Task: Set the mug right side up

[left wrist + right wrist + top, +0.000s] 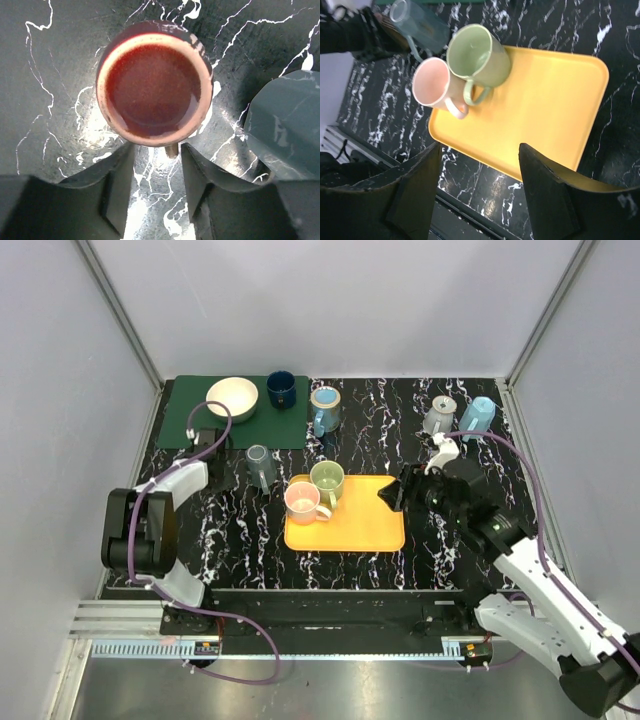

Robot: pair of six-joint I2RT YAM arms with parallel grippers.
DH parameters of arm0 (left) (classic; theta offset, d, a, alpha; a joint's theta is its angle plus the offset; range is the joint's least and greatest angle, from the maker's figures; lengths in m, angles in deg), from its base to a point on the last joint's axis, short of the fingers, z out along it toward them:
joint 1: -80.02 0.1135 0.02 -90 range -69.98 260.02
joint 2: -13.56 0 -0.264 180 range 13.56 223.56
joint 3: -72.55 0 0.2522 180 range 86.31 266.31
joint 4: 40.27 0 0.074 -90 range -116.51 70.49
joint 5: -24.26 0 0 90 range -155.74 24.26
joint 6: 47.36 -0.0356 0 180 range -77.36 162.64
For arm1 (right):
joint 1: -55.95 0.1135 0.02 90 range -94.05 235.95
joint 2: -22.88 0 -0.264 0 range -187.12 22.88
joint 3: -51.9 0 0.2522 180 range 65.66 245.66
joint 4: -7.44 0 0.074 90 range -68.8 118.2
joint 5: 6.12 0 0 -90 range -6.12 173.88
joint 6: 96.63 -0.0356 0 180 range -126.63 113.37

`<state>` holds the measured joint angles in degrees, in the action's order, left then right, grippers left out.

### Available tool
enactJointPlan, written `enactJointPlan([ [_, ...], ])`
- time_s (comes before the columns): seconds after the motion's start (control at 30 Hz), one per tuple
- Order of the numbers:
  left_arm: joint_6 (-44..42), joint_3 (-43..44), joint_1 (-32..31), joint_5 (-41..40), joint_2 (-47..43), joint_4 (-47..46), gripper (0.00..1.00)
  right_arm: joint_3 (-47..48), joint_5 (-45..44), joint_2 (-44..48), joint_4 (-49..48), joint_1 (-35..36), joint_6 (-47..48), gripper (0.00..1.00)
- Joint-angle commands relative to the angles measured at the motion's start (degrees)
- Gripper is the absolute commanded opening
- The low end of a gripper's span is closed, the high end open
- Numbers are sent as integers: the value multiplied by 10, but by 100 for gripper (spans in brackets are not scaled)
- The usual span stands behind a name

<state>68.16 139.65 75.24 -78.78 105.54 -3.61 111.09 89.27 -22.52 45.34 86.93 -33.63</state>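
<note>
The left wrist view looks straight down onto a brown mug (155,85) standing upside down on the black marble table (60,75). Its short handle (171,150) points toward my left gripper (157,157), which is open, the handle just inside the gap and touched by neither finger. From above, the left gripper (208,442) sits at the mat's front edge and hides that mug. My right gripper (393,496) is open and empty, hovering over the right end of the yellow tray (370,525); its fingers (415,190) frame the tray's near edge.
A pink mug (303,502) and a green mug (327,480) stand upright on the tray. A grey-blue mug (260,467) stands just right of the left gripper. A green mat (185,415) holds a bowl (232,398) and a dark blue mug (281,390). Blue-grey (325,410), grey (438,418) and light blue (478,414) mugs stand behind.
</note>
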Motion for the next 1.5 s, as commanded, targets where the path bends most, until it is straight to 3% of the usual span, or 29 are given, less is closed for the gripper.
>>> enactJointPlan([
  [0.0, 3, -2, 2, 5, -38, 2, 51, 21, -8, -25, 12, 0, 12, 70],
  [0.13, 15, -18, 1, -3, -108, 32, 64, 34, -18, -55, 27, 0, 21, 72],
  [0.23, 28, -39, -3, 12, -209, 50, 72, 56, -14, -96, 36, 4, 34, 72],
  [0.27, 31, -43, -7, 17, -262, 52, 89, 70, -16, -123, 40, 7, 40, 72],
  [0.43, 40, -51, -114, 6, -381, 79, 91, 134, -72, -226, 58, 65, 89, 72],
  [0.6, 81, -85, -231, -16, -436, 90, 91, 196, -68, -337, 63, 87, 107, 72],
  [0.7, 107, -115, -268, -22, -472, 85, 90, 228, -79, -394, 60, 100, 100, 72],
  [1.13, 104, -169, -289, -17, -553, 82, 90, 364, -153, -573, 108, 152, 78, 69],
  [1.47, 98, -181, -290, -19, -562, 80, 90, 396, -190, -632, 121, 154, 71, 63],
])
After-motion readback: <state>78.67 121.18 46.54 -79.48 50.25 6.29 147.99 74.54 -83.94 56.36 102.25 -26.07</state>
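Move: The left hand is at the dark mug's handle: the mug's middle is about 5 cm ahead, level in height, and the grey mug some 10 cm to the right and 3 cm farther out than the hand. The right hand is high above the tray's right part; from it the green mug lies about 12 cm ahead, 14 cm left and 18 cm down, the pink mug 7 cm ahead and 20 cm left, and the grey mug 15 cm ahead and 28 cm left. The left fingers, already parted around the dark mug's handle, spread wide and come free, the hand rising up to 17 cm, then settling slightly as it backs off about 13 cm and swings right. Meanwhile the right hand sinks and reaches left and forward over the tray to the green mug, its left side rolling down and fingers tipping lower, until its still-open fingers straddle the handle without a visible grip. ##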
